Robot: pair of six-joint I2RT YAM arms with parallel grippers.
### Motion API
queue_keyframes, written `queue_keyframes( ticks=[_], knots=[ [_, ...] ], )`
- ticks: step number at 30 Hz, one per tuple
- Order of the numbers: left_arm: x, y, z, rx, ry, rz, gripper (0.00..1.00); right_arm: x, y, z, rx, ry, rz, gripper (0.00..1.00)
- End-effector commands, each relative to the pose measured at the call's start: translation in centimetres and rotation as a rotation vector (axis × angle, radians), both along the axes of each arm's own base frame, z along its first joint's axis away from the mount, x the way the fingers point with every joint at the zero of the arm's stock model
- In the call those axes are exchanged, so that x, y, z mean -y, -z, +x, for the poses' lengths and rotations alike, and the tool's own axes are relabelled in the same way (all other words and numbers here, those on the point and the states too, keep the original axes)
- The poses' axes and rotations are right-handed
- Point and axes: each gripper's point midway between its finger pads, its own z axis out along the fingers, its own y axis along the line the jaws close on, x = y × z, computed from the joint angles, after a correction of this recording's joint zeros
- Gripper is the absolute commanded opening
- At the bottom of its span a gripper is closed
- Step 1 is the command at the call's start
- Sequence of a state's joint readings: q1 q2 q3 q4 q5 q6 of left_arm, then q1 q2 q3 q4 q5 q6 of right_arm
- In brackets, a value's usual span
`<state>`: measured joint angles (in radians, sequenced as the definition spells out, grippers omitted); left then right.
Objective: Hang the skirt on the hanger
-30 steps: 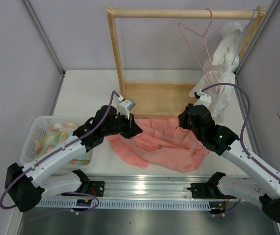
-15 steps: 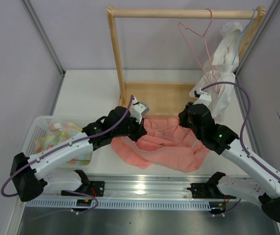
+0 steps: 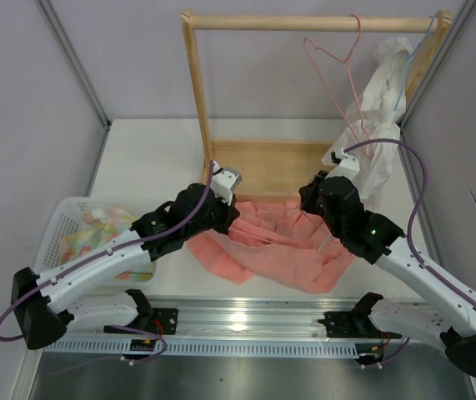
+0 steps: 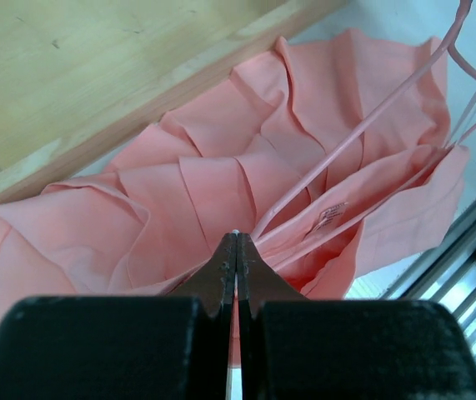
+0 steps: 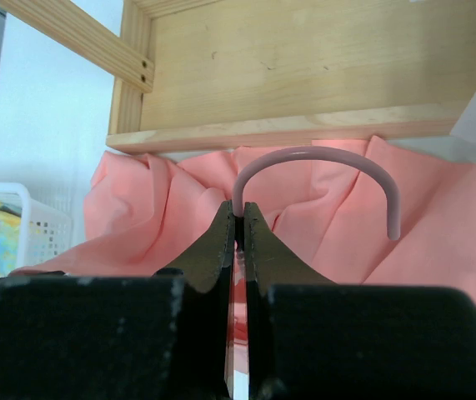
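Observation:
The salmon-pink pleated skirt (image 3: pixel 288 250) lies bunched on the table in front of the wooden rack. A thin pink hanger (image 4: pixel 346 137) lies across its folds, partly tucked under the cloth. My right gripper (image 3: pixel 308 200) is at the skirt's far right edge, shut on the hanger just below its curved hook (image 5: pixel 321 154). My left gripper (image 3: pixel 231 215) is at the skirt's far left side, jaws shut. Its tips (image 4: pixel 236 237) are held well above the table, where the hanger's wires meet. Whether they pinch cloth is not visible.
The wooden rack (image 3: pixel 196 83) has a flat base (image 3: pixel 263 167) just behind the skirt. On its rail hang a second pink hanger (image 3: pixel 338 67) and a white garment (image 3: pixel 379 108). A white basket (image 3: pixel 71 225) of pastel cloth sits left. A metal rail (image 3: pixel 238 321) runs along the front edge.
The left gripper swung right over the skirt, then came back a little to the left. The skirt's near-left folds shifted with it. The right arm barely moved.

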<state>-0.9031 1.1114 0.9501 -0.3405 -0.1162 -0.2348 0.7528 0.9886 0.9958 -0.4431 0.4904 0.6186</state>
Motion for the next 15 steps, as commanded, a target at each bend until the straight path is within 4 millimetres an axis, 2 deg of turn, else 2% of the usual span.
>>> queue_keyframes(
  ticks=[1,6,8,15],
  knots=[
    [-1.0,-1.8,0.2,0.052,-0.053,-0.035,0.0,0.2,-6.2,1.2,0.169,0.088,0.197,0.0],
    [-0.8,-4.7,0.6,0.093,-0.068,-0.088,0.0,-0.4,-8.5,1.5,0.215,0.065,0.234,0.0],
    [-0.8,-5.0,0.9,0.097,-0.083,-0.085,0.0,-0.8,-10.1,1.5,0.244,0.053,0.252,0.0],
    [-1.8,-8.0,2.3,0.15,-0.185,-0.116,0.0,-1.1,-14.3,1.1,0.333,0.023,0.285,0.0]
  ],
)
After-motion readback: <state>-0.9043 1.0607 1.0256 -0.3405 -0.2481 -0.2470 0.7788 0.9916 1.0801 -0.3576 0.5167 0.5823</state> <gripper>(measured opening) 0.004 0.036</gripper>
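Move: The skirt's waistband is on the pink hanger, its neck pinched by the right hand and its left corner by the left. The middle of the rack's rail lies about 19 cm ahead, roughly level sideways, and 25 cm above the right hand; from the left hand, some 23 cm ahead, 19 right, 29 up. From the right hand, the spare hanger is 17 ahead, 10 right, 12 up; the white dress 15 ahead, 19 right, slightly above; the wooden base 14 ahead, 7 left, 20 below. The hanger with the skirt on it is raised by both hands together, about 5 cm, the lift quickening as it goes. The left hand, still pinching the corner and cloth, also works a little forward and left; the right keeps its closed grip below the hook. Both sets of fingers tip up somewhat under 10 degrees, and the left hand swings slightly counter-clockwise. ##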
